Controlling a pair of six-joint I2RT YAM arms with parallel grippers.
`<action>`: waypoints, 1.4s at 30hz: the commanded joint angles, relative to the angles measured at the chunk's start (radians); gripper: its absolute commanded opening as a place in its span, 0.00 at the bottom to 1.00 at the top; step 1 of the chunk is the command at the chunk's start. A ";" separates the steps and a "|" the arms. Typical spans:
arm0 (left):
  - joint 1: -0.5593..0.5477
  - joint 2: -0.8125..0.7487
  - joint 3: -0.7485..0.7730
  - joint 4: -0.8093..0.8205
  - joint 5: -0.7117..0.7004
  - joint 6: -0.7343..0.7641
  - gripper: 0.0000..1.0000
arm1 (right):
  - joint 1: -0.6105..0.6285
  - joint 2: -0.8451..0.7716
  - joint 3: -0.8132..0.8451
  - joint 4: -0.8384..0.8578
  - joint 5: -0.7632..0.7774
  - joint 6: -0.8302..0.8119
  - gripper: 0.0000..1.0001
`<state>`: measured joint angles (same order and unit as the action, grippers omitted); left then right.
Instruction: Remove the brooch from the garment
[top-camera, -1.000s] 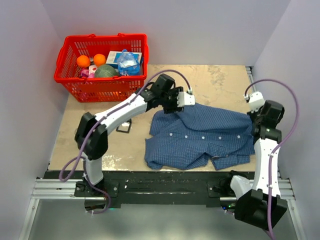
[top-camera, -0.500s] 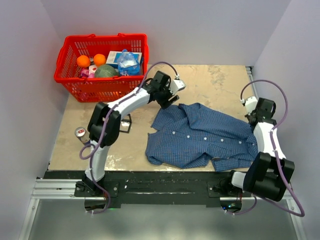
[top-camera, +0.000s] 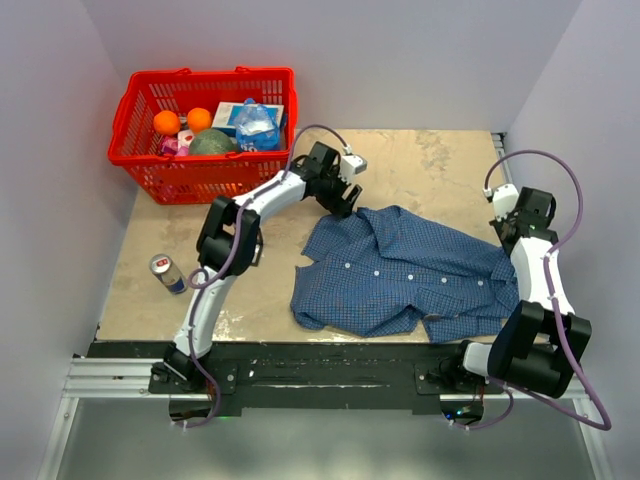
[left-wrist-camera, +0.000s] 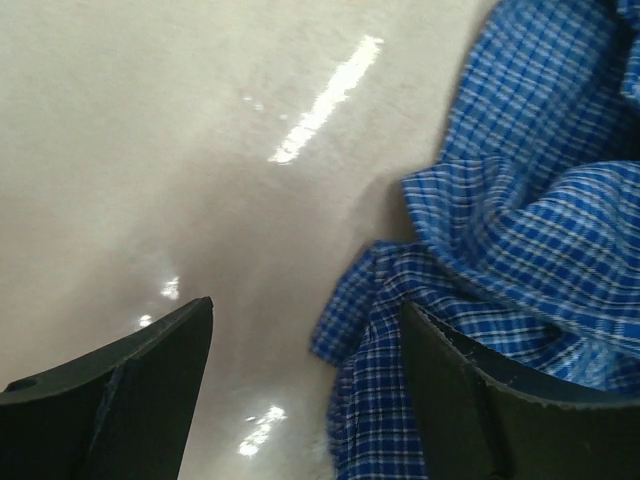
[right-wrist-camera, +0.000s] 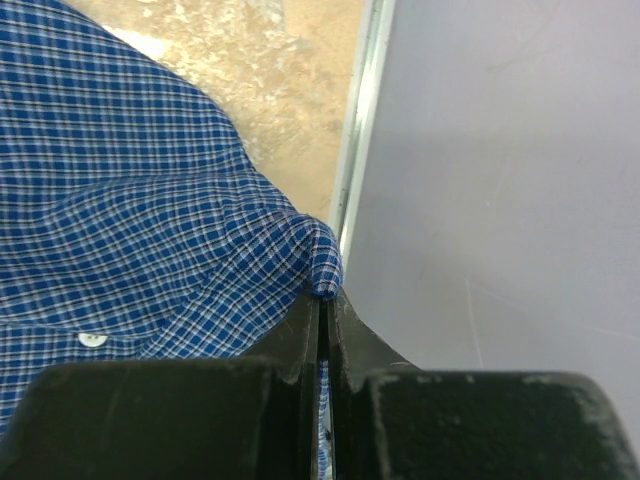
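The garment (top-camera: 400, 270), a blue checked shirt with white buttons, lies spread on the table's right half. My left gripper (top-camera: 345, 203) hovers at its collar end, low over the table. In the left wrist view the left gripper (left-wrist-camera: 305, 310) is open, bare table fills most of the gap, and a rumpled edge of the garment (left-wrist-camera: 520, 240) lies by the right finger. My right gripper (top-camera: 512, 240) is at the shirt's right edge. In the right wrist view the right gripper (right-wrist-camera: 322, 295) is shut on a fold of the garment (right-wrist-camera: 130, 200). The brooch is not visible in any view.
A red basket (top-camera: 135, 150) with fruit and packages stands at the back left. A drink can (top-camera: 167, 272) stands near the left edge, and a small dark object (top-camera: 250, 255) lies beside the left arm. The right wall (right-wrist-camera: 500, 150) rises just beyond the table's metal edge (right-wrist-camera: 355, 150).
My left gripper has moved down at the shirt's collar and opened wider. The left arm folded, uncovering the can. The right gripper stayed shut on the fabric.
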<state>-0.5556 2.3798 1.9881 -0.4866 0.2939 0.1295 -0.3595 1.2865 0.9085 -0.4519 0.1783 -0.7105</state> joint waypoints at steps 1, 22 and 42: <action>-0.010 -0.001 -0.050 0.058 0.169 -0.036 0.79 | -0.002 -0.018 0.046 -0.007 -0.042 0.043 0.00; 0.077 -0.425 -0.251 0.422 0.081 0.147 0.00 | -0.002 0.099 0.288 0.034 -0.169 0.279 0.00; 0.138 -1.042 -0.564 0.579 -0.059 0.254 0.00 | -0.002 -0.131 0.596 0.102 -0.275 0.444 0.00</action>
<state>-0.4210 1.4727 1.4487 0.0677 0.2447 0.3775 -0.3592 1.2999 1.4284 -0.3805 -0.0784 -0.2806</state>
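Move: The near-left edge of the garment's bunched far corner, open to the left fingers, lies about 3 cm back, 3 cm to the right and 2 cm below the left hand. The black-framed mirror is some 22 cm left of that hand and 10 cm back, 3 cm lower; the red basket's middle is roughly 32 cm left and 12 cm ahead. From the right hand, already pinching the garment's right end, that corner is about 33 cm left, 13 cm ahead and 10 cm down. Back, to the right and slightly down, about 5 cm in all, the left hand goes onto the garment's far-left corner and shuts its open fingers on the fabric, then sweeps it up almost 40 cm and leftward towards the basket, its fingers tipping up towards forward. The right hand keeps its pinch, eases forward 10 cm and then rises some 22 cm, also tipping its fingers up. ##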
